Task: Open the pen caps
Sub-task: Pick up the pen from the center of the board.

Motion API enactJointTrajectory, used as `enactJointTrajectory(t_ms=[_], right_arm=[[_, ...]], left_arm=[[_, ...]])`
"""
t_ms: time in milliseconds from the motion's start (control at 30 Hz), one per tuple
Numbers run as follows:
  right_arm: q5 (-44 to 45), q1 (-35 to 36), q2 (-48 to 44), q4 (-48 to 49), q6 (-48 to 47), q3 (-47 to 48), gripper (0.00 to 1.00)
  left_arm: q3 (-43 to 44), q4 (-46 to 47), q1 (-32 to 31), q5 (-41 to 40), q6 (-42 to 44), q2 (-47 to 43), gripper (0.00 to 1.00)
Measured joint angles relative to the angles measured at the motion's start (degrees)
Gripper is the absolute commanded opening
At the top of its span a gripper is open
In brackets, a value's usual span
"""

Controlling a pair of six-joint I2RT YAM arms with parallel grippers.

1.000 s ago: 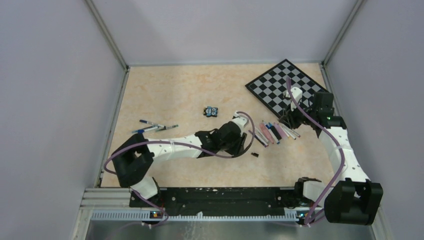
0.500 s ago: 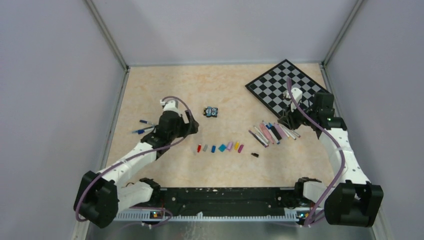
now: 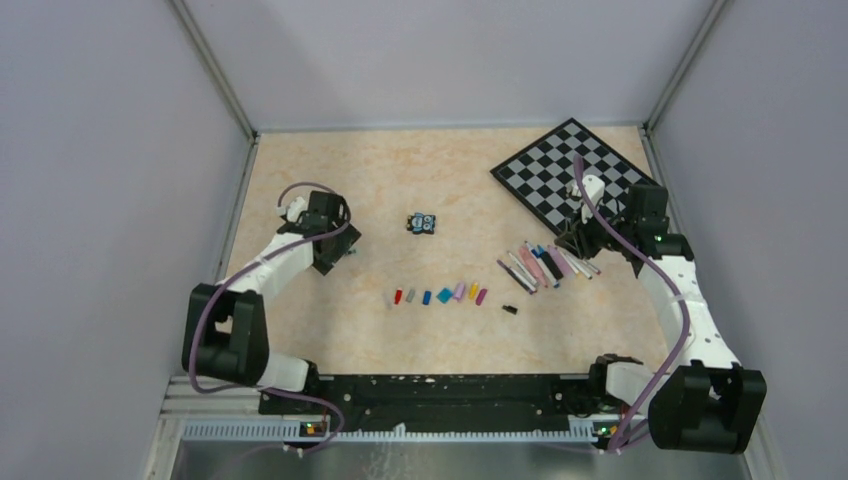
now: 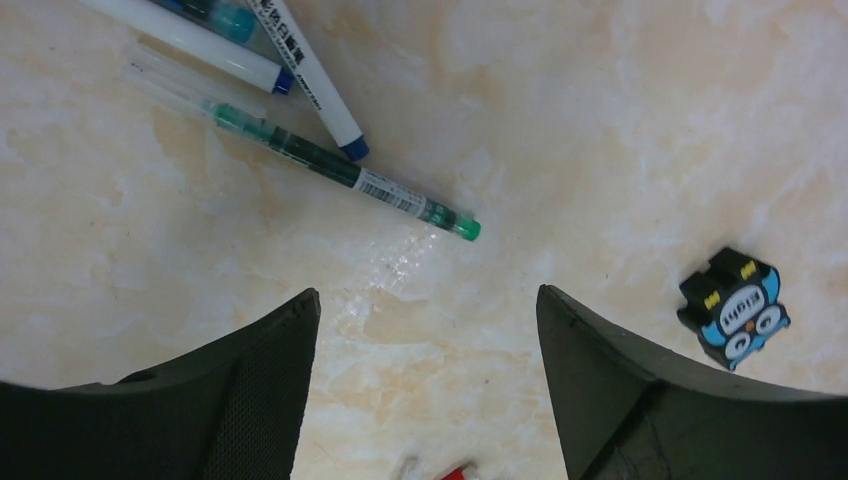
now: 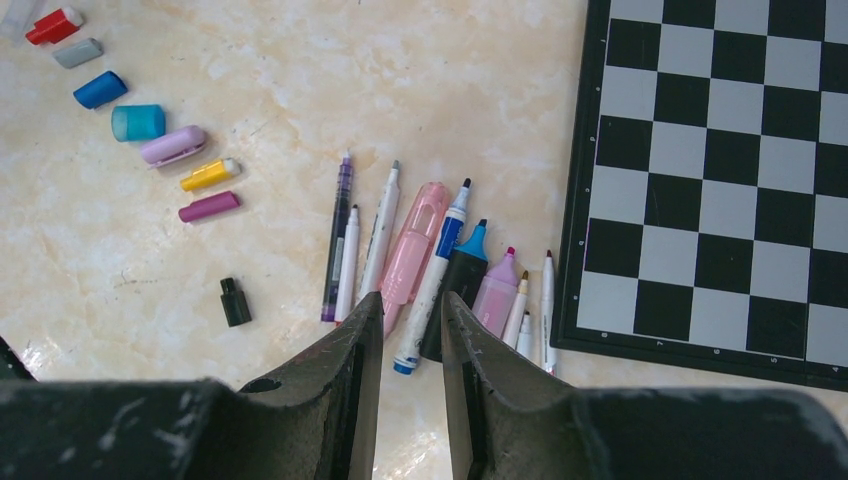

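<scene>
Several pen caps [image 3: 440, 296] lie in a row mid-table, running from red [image 5: 55, 25] through teal [image 5: 138, 122] to magenta [image 5: 208, 207], with a black cap [image 5: 235, 302] set apart. Uncapped pens [image 5: 420, 250] are bunched beside the chessboard. In the left wrist view a green pen [image 4: 340, 172] and two white pens with blue ends [image 4: 310, 85] lie on the table. My left gripper [image 4: 425, 295] hovers just short of them, open and empty. My right gripper [image 5: 412, 297] hangs over the pen bunch [image 3: 545, 265], its jaws a narrow gap apart, holding nothing.
A chessboard [image 3: 570, 175] lies at the back right, its dark border [image 5: 590, 200] close to the pens. A small black-blue-white toy block [image 3: 422, 222] sits behind the cap row, also seen in the left wrist view [image 4: 733, 308]. Grey walls enclose the table.
My left arm has swung from the table's middle to the left, uncovering the cap row, and its jaws have opened wide. The right arm has not moved.
</scene>
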Motion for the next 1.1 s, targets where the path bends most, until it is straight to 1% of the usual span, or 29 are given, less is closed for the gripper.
enactJointTrajectory(t_ms=[33, 133, 267, 367, 467, 533, 700, 733, 967, 1100], right_arm=[[0.0, 0.0, 0.0, 0.0, 0.0, 0.0, 0.27], [0.0, 0.0, -0.2, 0.0, 0.0, 0.0, 0.27], [0.0, 0.0, -0.2, 0.0, 0.0, 0.0, 0.27], [0.0, 0.0, -0.2, 0.0, 0.0, 0.0, 0.27], [0.0, 0.0, -0.2, 0.0, -0.1, 0.0, 0.27], [0.0, 0.0, -0.2, 0.0, -0.1, 0.0, 0.27], [0.1, 0.0, -0.2, 0.0, -0.1, 0.0, 0.27], [0.1, 0.0, -0.2, 0.0, -0.1, 0.0, 0.27], [0.1, 0.0, -0.2, 0.0, -0.1, 0.0, 0.27], [0.1, 0.0, -0.2, 0.0, -0.1, 0.0, 0.27]], left_arm=[[1.4, -1.3, 0.6, -0.2, -1.2, 1.9, 0.80], [4.5, -4.8, 2.0, -0.5, -4.3, 6.1, 0.74], [7.6, -8.5, 3.1, -1.9, -7.8, 9.6, 0.72], [8.5, -9.4, 3.7, -2.7, -9.5, 10.7, 0.71], [9.1, -10.0, 4.4, -2.7, -10.4, 11.9, 0.68], [10.3, -10.4, 5.0, -2.7, -10.8, 13.7, 0.65], [13.5, -11.6, 5.9, -2.6, -11.0, 18.0, 0.62], [13.9, -11.8, 6.0, -2.5, -11.0, 18.5, 0.60], [14.3, -13.6, 6.1, -2.4, -11.0, 19.4, 0.51], [14.5, -14.3, 6.3, -2.3, -11.0, 20.6, 0.50]])
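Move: Below the open left hand lies the green pen, its middle about 5 cm to the left, 2 cm ahead and 7 cm down. The blue-ended white marker lies about 12 cm left and 5 cm ahead, the blue-capped white pen some 15 cm left and 1 cm ahead; the owl block sits roughly 17 cm right and 11 cm ahead. From the idle right hand the green pen is about 56 cm left, 6 cm ahead and 15 cm below. Sinking about 5 cm and shifting some 4 cm to its left, the left hand comes down over the green pen's barrel near its label, easing back slightly at the end. The wrist tips the fingers further downward and turns counter-clockwise, some 15 degrees each, while the fingers narrow from wide open to about half, with the barrel running between and beneath them; no grip shows yet. ##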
